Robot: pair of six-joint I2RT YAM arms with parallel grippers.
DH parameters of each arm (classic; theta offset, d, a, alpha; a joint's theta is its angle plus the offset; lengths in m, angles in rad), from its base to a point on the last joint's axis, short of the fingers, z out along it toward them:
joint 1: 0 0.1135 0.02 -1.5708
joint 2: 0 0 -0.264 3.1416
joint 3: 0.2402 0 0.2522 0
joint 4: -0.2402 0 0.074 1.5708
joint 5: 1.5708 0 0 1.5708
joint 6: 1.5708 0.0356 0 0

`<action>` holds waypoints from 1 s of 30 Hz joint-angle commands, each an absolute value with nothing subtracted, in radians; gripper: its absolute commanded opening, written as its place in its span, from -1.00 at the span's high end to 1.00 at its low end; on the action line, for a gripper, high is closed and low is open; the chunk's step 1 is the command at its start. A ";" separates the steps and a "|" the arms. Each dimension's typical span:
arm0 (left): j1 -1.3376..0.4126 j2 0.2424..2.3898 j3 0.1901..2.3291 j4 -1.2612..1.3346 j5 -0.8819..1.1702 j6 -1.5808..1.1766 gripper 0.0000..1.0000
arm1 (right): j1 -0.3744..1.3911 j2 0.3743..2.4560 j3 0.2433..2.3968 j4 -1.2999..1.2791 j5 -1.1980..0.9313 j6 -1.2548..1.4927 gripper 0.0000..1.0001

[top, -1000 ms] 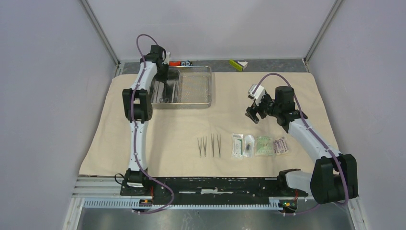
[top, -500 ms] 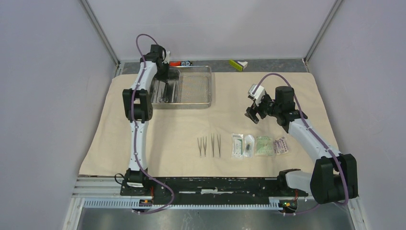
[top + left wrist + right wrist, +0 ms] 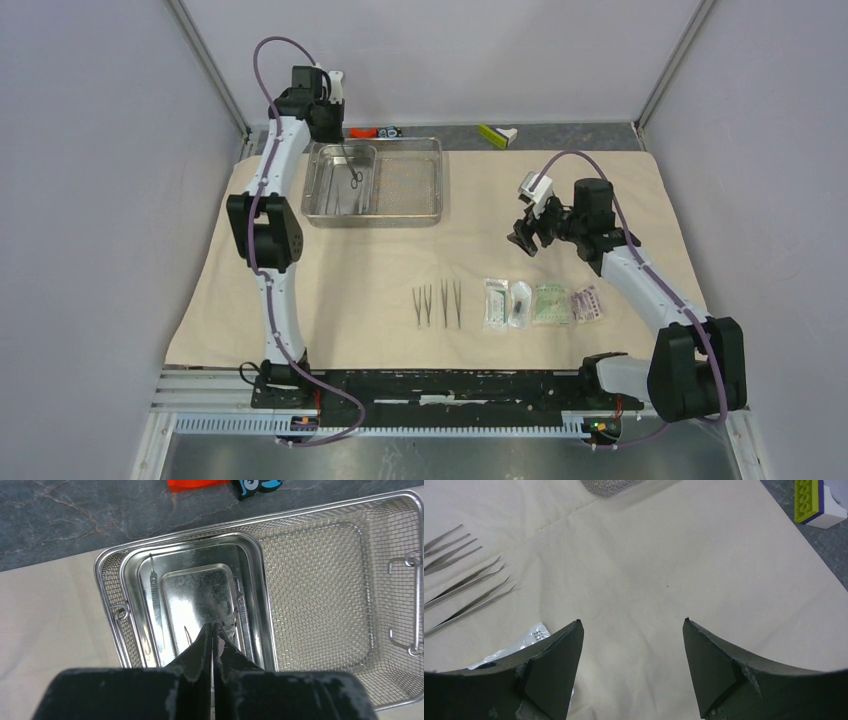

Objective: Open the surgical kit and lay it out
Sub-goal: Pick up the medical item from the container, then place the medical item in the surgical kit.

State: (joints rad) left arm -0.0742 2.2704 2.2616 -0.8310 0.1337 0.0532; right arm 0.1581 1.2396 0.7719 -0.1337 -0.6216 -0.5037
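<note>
The beige cloth wrap lies spread over the table. At the back left a wire mesh basket holds the steel tray with its smaller inner tray. My left gripper hangs above that tray, shut on thin scissors that dangle over it. Two slim metal instruments lie along the tray's sides. Tweezers and forceps and several sealed packets are lined up at the front. My right gripper hovers open over bare cloth.
A yellow-green and white block sits on the dark strip behind the cloth. Orange and black pieces lie just behind the basket. Slanted frame posts stand at both back corners.
My left arm has risen and drawn back toward the far edge, and the scissors have come up out of the tray with it. The right gripper has hardly moved.
</note>
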 commanded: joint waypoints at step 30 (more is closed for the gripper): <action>-0.076 1.828 1.938 -0.738 0.260 0.141 0.95 | 0.421 1.540 1.193 -0.025 -0.667 -0.326 -0.57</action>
State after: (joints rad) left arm -0.0742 1.9362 1.9358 -0.7448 0.2199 0.0814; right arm 0.4038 1.5089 1.1046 -0.0608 -0.6239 -0.3782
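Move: The left gripper already pinches the scissors, their ringed handles hanging some 11 cm below it and 3 cm to its right. The open right gripper is about 24 cm back, 39 cm right and level. Directly below, the basket's middle lies 6 cm right, 14 cm down. From the right gripper, the scissors' middle is roughly 24 cm ahead, 37 cm left, 5 cm lower; the tweezers lie 3 cm back, 17 cm left, 14 cm down. Bring the open right gripper across towards the hanging scissors, about 12 cm left, rising some 5 cm and edging forward, its wrist swinging roughly 10 degrees counter-clockwise. Meanwhile keep the left fingers shut on the scissors and draw them back about 6 cm over the basket, first up a little, then down, then up again to end some 6 cm higher. ##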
